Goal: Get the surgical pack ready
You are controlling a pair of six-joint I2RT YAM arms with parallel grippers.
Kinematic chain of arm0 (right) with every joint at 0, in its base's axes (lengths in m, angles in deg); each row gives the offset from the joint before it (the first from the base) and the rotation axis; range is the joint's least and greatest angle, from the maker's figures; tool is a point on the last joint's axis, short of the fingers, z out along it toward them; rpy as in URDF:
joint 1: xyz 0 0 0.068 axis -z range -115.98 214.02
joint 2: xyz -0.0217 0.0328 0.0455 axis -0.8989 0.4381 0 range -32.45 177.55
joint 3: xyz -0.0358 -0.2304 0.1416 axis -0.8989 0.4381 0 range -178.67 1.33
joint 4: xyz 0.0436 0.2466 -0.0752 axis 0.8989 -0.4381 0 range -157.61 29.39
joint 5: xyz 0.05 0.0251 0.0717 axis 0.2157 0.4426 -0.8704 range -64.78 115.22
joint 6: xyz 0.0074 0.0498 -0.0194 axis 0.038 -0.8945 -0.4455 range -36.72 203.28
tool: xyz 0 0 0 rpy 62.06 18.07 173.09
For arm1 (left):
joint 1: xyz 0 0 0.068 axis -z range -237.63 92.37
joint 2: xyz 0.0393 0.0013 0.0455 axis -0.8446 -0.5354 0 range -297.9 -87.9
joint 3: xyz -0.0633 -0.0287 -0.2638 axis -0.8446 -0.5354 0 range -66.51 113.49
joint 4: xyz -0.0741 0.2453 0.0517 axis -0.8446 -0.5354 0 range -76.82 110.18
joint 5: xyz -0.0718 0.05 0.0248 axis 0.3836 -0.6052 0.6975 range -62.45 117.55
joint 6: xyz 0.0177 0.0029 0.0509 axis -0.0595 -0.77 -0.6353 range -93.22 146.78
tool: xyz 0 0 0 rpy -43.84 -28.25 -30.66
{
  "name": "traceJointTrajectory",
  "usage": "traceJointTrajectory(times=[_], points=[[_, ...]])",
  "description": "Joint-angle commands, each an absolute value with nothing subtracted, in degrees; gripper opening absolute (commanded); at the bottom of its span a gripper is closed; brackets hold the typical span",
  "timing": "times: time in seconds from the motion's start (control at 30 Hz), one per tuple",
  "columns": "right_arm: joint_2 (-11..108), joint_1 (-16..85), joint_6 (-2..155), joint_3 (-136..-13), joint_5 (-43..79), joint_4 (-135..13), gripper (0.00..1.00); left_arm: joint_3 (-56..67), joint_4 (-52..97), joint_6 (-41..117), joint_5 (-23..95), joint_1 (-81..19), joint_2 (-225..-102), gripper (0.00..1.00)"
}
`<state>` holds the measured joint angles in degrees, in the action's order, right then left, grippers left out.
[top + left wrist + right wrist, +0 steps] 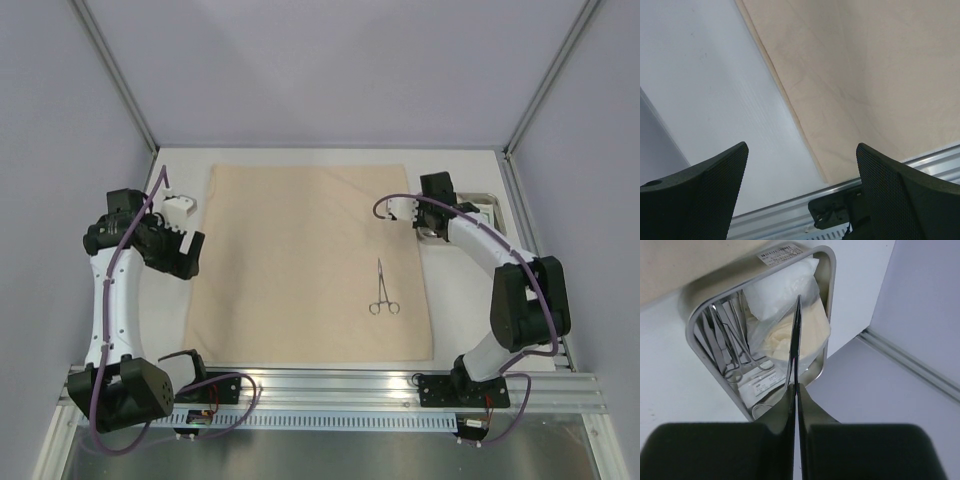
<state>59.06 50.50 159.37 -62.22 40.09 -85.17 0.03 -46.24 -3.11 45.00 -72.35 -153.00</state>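
The tan cloth sheet [300, 260] lies spread flat in the middle of the table. One steel scissor-handled clamp [381, 290] rests on its right part. The steel tray [488, 204] stands to the right of the cloth; in it lie more clamps [730, 352], a white packet [780, 287], a yellowish gauze pack [815, 332] and a small labelled packet [760, 382]. My right gripper [796, 387] hangs over the tray, shut on thin tweezers [796, 335] seen edge-on. My left gripper [802, 145] is open and empty above the cloth's [880, 75] left edge.
The metal rail [330, 385] with both arm bases runs along the near edge. Grey walls and frame posts close in the back and sides. White tabletop [715, 100] shows left of the cloth. The right wall's edge [910, 360] passes close to the tray [827, 300].
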Motion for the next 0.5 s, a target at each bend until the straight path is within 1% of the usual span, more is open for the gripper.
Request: traceJointTrajectory(times=[0.0, 0.23, 0.47], points=[[60.89, 52.59, 172.11, -60.99, 39.98, -76.02, 0.00, 3.53, -46.80, -2.66, 46.18, -72.48, -153.55, 0.98], [65.64, 54.61, 175.65, -59.59, 40.51, -70.81, 0.01, 5.21, -46.71, -0.73, 45.48, -72.48, -154.61, 0.98], [64.94, 55.93, 177.05, -53.18, 38.50, -64.93, 0.01, 5.21, -46.53, -0.37, 45.48, -72.57, -155.31, 0.98]])
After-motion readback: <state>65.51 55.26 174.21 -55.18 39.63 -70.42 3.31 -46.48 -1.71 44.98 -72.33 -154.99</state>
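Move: The right hand, already holding a small ringed clamp, is over the front left part of the metal tray, whose middle lies about 5 cm ahead, 7 cm to the right and 10 cm below. In the tray, the loose instruments lie about 1 cm ahead and 3 cm right, the white gauze 7 cm ahead and 1 cm left. The last clamp lies 16 cm back and 14 cm left on the cloth. From the left hand the tray is some 24 cm ahead and 58 cm right. With the shut fingers still gripping the ringed clamp, the right hand sinks about 5 cm towards the metal tray and shifts some 3 cm right, at first also going about 3 cm forward and then easing back 1 cm as the descent quickens. On the way the wrist turns some 10 degrees, its left side dipping and the hand swinging slightly counter-clockwise, and the fingers don't open. ##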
